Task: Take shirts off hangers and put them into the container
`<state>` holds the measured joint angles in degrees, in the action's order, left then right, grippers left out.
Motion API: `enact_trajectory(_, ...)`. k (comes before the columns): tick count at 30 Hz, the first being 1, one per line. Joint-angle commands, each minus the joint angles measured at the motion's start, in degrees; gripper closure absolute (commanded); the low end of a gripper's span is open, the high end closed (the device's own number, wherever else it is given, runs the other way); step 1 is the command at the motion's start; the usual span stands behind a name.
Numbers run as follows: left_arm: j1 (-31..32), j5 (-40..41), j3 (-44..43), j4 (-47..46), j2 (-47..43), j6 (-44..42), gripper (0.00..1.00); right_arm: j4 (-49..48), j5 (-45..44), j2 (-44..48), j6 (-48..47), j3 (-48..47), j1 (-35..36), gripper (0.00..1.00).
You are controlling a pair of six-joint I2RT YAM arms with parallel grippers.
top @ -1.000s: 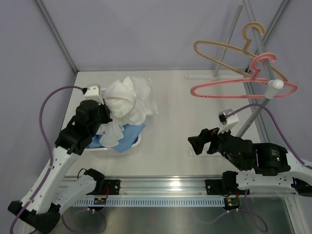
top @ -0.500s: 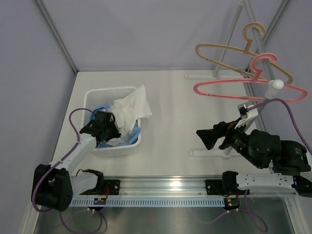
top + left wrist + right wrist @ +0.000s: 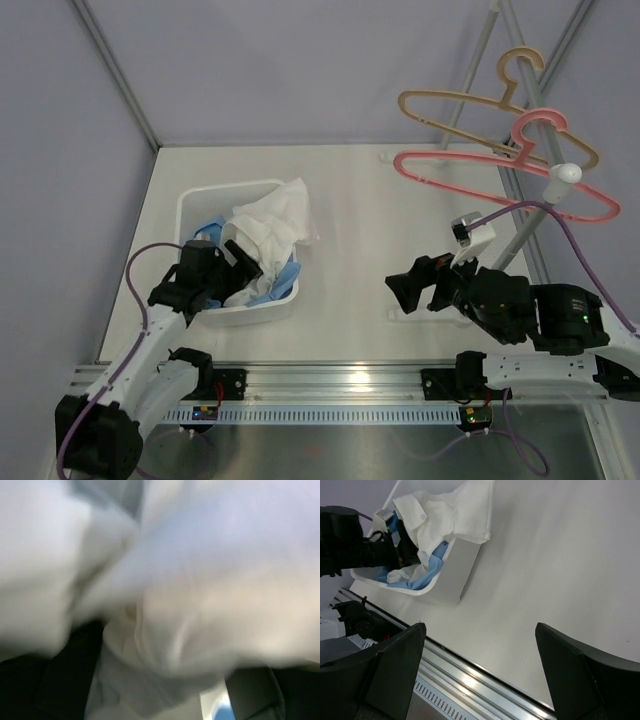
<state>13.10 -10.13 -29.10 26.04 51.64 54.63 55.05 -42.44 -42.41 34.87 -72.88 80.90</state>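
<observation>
The white container [image 3: 228, 187] stands on the left of the table, also visible in the right wrist view as the container [image 3: 456, 573]. The white shirt [image 3: 272, 218] lies crumpled in it, spilling over the right rim, on top of the light blue shirt [image 3: 283, 283]. My left gripper [image 3: 243, 262] is low in the tub against the cloth. In the left wrist view, blurred white shirt [image 3: 200, 595] fills the frame and the left gripper [image 3: 160, 692] is open. My right gripper [image 3: 408, 290] hangs open and holds nothing. The tan hanger [image 3: 470, 100] and the pink hanger [image 3: 480, 178] hang bare at the back right.
A white pole with a round knob [image 3: 567, 175] and slanted metal rack bars [image 3: 520, 235] stand behind my right arm. A metal rail [image 3: 330, 385] runs along the near edge. Grey walls close in the table at the back and left.
My left arm came down from above the tub into it with the white shirt, and its jaws opened. The right arm shifted slightly. The hangers sway a little.
</observation>
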Motion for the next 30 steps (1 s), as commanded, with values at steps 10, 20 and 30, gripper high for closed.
enact_trajectory(10, 0.2, 24.8, -27.8, 36.7, -22.5, -1.6, 0.01, -0.4, -8.1, -9.2, 4.4, 4.1, 0.5, 0.01)
enact_trajectory(20, 0.2, 9.1, -27.6, 23.0, -27.2, -18.7, 0.01, -6.3, -8.8, -11.9, 4.1, 9.2, 0.4, 0.01)
enact_trajectory(30, 0.2, 7.7, -29.9, 20.5, -24.0, -22.5, 0.01, -34.9, 9.3, -22.1, -8.6, 9.9, -11.2, 0.01)
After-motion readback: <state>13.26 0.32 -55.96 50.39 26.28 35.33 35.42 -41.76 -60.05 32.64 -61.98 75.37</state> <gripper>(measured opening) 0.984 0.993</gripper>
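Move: The white shirt lies bunched right at the open left fingers, its middle about 6 cm ahead, 4 cm to the right and roughly level. The container around it centres some 3 cm ahead, 2 cm to the left and 4 cm below. From the right hand, the white shirt is about 15 cm ahead, 28 cm to the left and 27 cm below. The open left hand lifts about 20 cm clear of the white shirt while the right goes left and down. ##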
